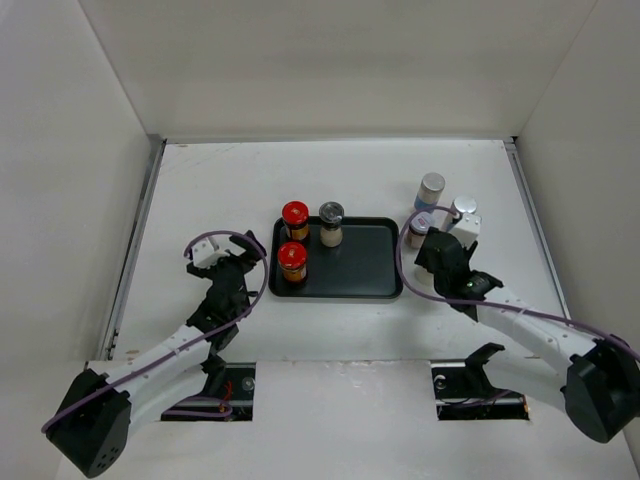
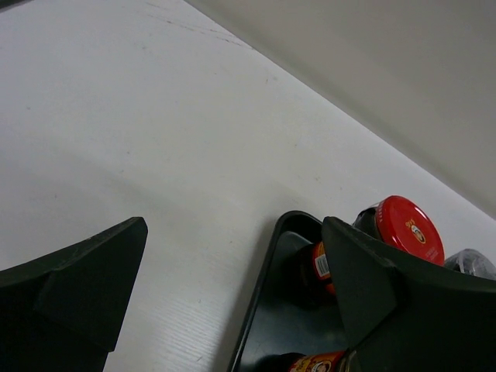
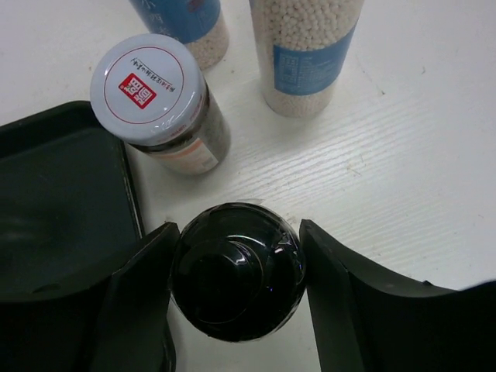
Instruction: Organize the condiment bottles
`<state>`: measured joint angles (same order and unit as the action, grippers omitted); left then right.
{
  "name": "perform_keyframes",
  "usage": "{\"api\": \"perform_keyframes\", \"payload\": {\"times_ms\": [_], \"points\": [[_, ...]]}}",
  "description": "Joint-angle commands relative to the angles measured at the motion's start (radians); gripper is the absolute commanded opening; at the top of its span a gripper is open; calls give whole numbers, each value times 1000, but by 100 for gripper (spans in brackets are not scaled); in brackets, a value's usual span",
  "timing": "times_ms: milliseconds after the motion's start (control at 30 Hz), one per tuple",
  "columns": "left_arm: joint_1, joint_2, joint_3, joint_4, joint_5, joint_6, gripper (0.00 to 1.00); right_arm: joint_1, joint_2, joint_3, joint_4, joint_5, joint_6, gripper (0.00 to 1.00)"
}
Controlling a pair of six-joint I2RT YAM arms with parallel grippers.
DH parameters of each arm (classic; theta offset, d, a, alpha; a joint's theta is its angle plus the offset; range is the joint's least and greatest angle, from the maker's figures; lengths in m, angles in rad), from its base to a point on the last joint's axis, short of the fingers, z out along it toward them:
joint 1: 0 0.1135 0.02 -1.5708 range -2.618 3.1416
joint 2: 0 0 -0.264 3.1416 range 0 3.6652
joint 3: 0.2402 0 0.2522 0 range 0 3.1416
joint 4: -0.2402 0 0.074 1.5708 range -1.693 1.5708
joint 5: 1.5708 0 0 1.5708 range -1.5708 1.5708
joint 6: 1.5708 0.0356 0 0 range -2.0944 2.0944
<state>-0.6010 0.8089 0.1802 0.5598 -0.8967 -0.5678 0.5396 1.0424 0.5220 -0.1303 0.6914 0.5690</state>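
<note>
On the black tray (image 1: 365, 270) stand two red-lidded jars (image 1: 295, 215) (image 1: 292, 258) and a dark-lidded pale jar (image 1: 331, 222). Right of the tray, my right gripper (image 3: 237, 267) is shut on a black-lidded jar (image 3: 237, 271) that stands on the table, a finger against each side of its lid. Just beyond it are a grey-lidded jar (image 3: 155, 93) and two tall white blue-labelled bottles (image 3: 186, 23) (image 3: 306, 54). My left gripper (image 2: 232, 232) is open and empty over bare table just left of the tray's rim (image 2: 267, 263), with the far red-lidded jar (image 2: 407, 229) behind its right finger.
White walls close the table in at the back and on both sides. The tray's right half holds nothing. In the top view, the right gripper (image 1: 440, 255) covers the jar it holds, and a purple cable loops over the grey-lidded jar (image 1: 420, 228).
</note>
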Motion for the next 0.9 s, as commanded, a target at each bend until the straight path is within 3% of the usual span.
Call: {"api": "perform_keyframes", "payload": {"times_ms": [0,200,467,667,867], "points": [[10,4,-13,77,25,-24,98,13,-63,15,69,25,-11,53],[27,-4,-39,121,33,-27,99,235,-136,108,107,149,-132,52],[48,33,-42,129,35,-33,99,427,216,249,411,-24,-169,53],[56,19,-45,126,38,-35,99,493,413,357,486,-61,-193,54],[62,12,-50,124,44,-35,99,527,507,363,492,-67,-169,56]]}}
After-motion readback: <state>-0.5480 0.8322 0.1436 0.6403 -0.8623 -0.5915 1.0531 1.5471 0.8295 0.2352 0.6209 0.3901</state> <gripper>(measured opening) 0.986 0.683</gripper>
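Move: The right hand already grips the black-capped bottle. Its free spot in the tray's near half lies about 25 cm left, 1 cm back and 8 cm below. From this hand the near red-lidded jar is some 35 cm left and level fore-and-aft, the grinder roughly 25 cm left and 10 cm ahead, the white-lidded jar 9 cm ahead and 2 cm left. From the left hand that spot is about 27 cm right, 3 cm back, 13 cm down. Leftward in one quick, low arc of about 25 cm, the right hand carries the black-capped bottle over the tray's right rim towards the gap beside the near red-lidded jar. It first rises some 7 cm, then sinks most of that again, turning about 35 degrees counter-clockwise while the fingers keep their hold. ##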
